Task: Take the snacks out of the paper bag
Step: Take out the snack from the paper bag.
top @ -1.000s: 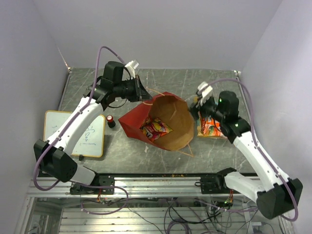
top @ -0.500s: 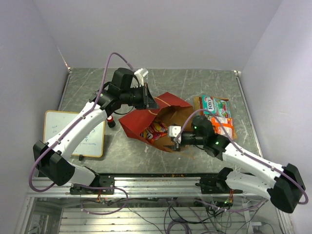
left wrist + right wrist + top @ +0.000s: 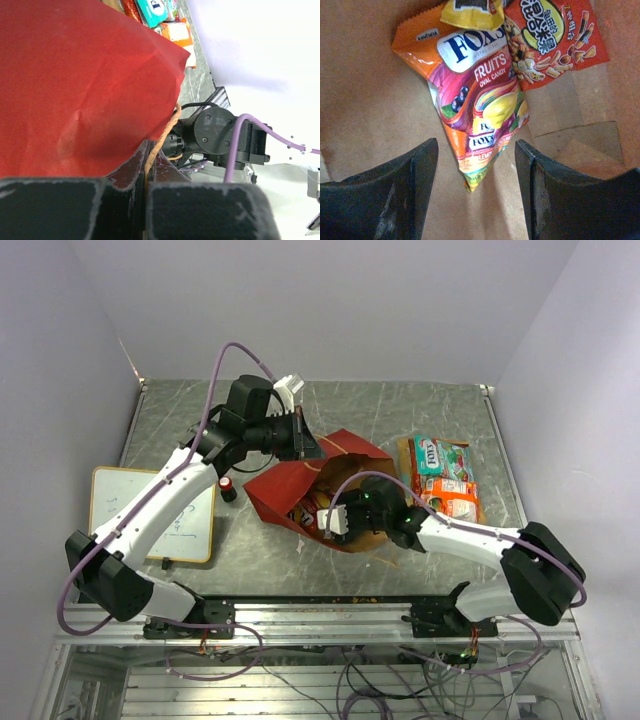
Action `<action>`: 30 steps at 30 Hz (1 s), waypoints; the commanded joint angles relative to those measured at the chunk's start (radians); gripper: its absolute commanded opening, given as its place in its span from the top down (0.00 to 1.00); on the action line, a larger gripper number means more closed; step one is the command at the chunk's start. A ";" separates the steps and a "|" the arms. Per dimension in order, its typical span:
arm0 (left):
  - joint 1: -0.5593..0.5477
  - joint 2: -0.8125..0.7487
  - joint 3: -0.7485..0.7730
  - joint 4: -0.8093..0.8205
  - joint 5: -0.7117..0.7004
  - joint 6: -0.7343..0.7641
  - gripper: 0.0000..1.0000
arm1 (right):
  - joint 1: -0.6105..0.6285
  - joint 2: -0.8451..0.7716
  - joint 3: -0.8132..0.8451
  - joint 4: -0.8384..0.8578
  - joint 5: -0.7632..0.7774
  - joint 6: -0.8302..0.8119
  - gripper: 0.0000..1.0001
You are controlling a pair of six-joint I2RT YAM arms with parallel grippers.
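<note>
The paper bag (image 3: pixel 272 490) lies on its side, red outside and brown inside, its mouth facing right. My left gripper (image 3: pixel 306 446) is shut on its cord handle (image 3: pixel 161 142) at the top rim, beside the red wall (image 3: pixel 75 85). My right gripper (image 3: pixel 332 521) is inside the bag's mouth, open. Its fingers straddle the lower tip of a multicoloured Fox's candy packet (image 3: pixel 475 95) without touching it. A red snack bag (image 3: pixel 555 40) and a small yellow packet (image 3: pixel 472 12) lie behind it on the brown paper (image 3: pixel 365 100).
Two snack packets lie on the table right of the bag, a teal one (image 3: pixel 438 454) and an orange one (image 3: pixel 452 496). A yellow-framed whiteboard (image 3: pixel 150 515) and a small red-and-black cylinder (image 3: pixel 228 488) sit on the left.
My right arm has swung from the packets at the right down and left into the bag's mouth. The left gripper has kept its hold on the handle and shifted slightly right.
</note>
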 commanded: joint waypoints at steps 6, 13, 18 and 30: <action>-0.002 -0.003 0.055 -0.035 0.032 0.047 0.93 | -0.005 0.139 0.063 0.082 0.033 -0.168 0.37; -0.005 -0.008 0.050 -0.050 0.020 0.028 0.93 | -0.003 0.258 0.065 0.245 0.036 -0.189 0.38; -0.007 -0.024 0.041 -0.071 0.000 0.017 0.93 | -0.003 0.348 0.071 0.443 0.099 -0.171 0.47; -0.006 -0.058 0.009 -0.091 -0.097 0.001 0.93 | -0.003 0.205 0.072 0.342 0.056 -0.042 1.00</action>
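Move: From the right hand, inside the bag's mouth, the Fox's candy packet's middle lies about 6 cm ahead, 6 cm to the left and some 4 cm below. The red cracker packet sits roughly 10 cm ahead and 10 cm left at similar depth; a yellow packet is about 4 cm ahead and 11 cm left, some 2 cm down. From the left hand, the candy is about 4 cm ahead, level sideways, and some 26 cm below. Forward and down, with some leftward reach, the right hand goes about 8 cm deeper into the bag onto the Fox's candy packet, its fingertips tilting up some 10 degrees. The wide-open fingers shut near the end, pinching the packet's lower half, and the hand begins lifting, about 2 cm. The left hand keeps its grip on the bag's handle, nearly in place. ##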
